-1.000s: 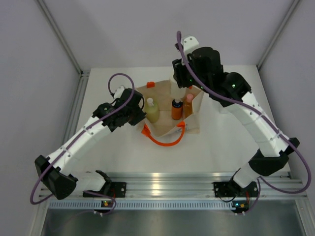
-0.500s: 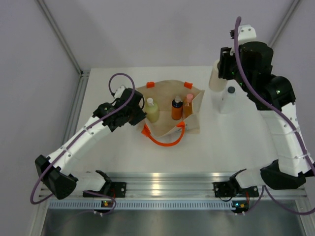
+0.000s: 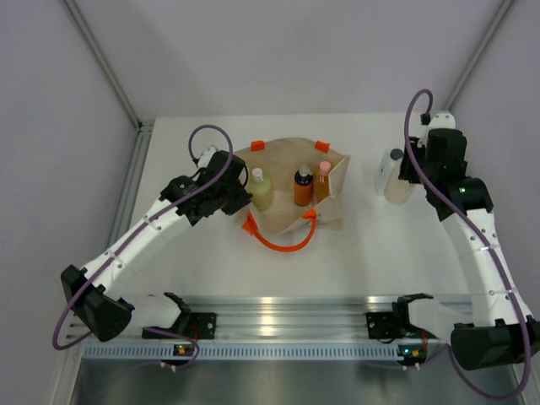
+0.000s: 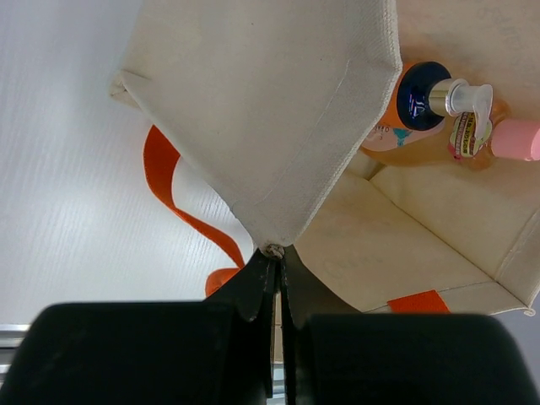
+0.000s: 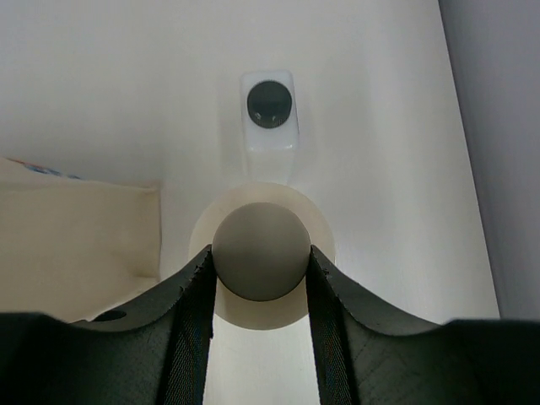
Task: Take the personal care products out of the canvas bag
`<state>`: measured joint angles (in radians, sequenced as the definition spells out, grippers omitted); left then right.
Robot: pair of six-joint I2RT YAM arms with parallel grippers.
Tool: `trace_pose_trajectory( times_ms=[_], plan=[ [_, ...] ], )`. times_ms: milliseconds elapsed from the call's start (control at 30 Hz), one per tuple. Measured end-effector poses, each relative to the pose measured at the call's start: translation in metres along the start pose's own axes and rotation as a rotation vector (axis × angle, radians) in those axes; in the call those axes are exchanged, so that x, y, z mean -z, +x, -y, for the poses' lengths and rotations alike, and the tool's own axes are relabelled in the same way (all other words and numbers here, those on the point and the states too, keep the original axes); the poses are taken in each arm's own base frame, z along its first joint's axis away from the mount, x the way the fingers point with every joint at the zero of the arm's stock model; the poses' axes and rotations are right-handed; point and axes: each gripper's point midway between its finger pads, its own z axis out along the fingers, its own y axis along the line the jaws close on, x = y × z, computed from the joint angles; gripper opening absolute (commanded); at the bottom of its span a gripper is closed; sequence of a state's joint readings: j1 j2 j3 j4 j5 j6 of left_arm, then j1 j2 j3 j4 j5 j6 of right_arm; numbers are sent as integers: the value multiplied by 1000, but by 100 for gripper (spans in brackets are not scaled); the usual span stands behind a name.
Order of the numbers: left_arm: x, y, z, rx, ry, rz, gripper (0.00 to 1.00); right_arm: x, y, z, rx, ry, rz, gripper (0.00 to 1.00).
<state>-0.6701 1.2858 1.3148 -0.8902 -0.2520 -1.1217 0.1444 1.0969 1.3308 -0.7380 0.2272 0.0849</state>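
The canvas bag (image 3: 333,202) lies open mid-table with orange handles (image 3: 283,240). Inside it are a pale yellow-green bottle (image 3: 260,191), an orange bottle with dark cap (image 3: 303,187) and a slim amber bottle with pink cap (image 3: 323,179). My left gripper (image 3: 242,197) is shut on the bag's left rim corner (image 4: 272,248). To the right of the bag, my right gripper (image 5: 260,263) is shut on the grey cap of the cream cylinder (image 5: 261,253), held upright. I cannot tell whether the cylinder touches the table. Just beyond it stands a white bottle with dark cap (image 5: 270,114).
Grey walls close in the table on the right (image 3: 498,152) and at the back. An aluminium rail (image 3: 278,316) runs along the near edge by the arm bases. The bag's right side (image 5: 76,228) lies left of the held cylinder.
My right arm has swung from above the bag out to the right and come down with the cream cylinder beside the white bottle. The left gripper and the bag have stayed put.
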Motion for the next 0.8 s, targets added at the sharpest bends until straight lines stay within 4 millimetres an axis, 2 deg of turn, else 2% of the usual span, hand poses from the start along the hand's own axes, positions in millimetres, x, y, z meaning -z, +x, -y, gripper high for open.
trace_pose_trajectory(
  times_ms=[133,400,500,733,767,800],
  plan=[
    [0,0,0,-5,0,0,0,-27,41,5,-36,-7,-38,0],
    [0,0,0,-14,1,-2,0,-60,99,13,-70,-13,-47,0],
    [0,0,-1,-16,1,-2,0,-66,108,10,-76,-35,-44,0],
    [0,1,-1,-22,2,-4,0,-75,106,13,-89,-40,6,1],
    [0,1,-1,-22,2,-3,0,-76,106,12,-89,-44,11,14],
    [0,1,-1,-22,2,-3,0,-77,108,12,-89,-48,12,15]
  ],
)
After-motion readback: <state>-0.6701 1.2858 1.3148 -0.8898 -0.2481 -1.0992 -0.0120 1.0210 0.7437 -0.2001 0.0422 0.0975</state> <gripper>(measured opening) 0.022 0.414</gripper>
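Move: The right hand already holds the cream bottle by its cap; the clear table spot it is bound for lies almost straight below, about 28 cm down, 2 cm ahead and 2 cm to the right. The white bottle stands about 10 cm ahead of this hand and 1 cm right, the canvas bag's middle some 28 cm left and 3 cm ahead, both roughly 20 cm lower. From the left hand, that spot is about 39 cm right, 5 cm ahead and 21 cm below. Keeping its pinch on the cap, the right hand lowers the cream bottle about 13 cm, nearly straight down, to the near side of the standing white bottle, easing a couple of centimetres to the right and slightly forward. Most of the descent is quick and then it slows almost to a stop, the wrist rolling only about 5 degrees so that its left side rises, with the fingers staying shut on the cap. ##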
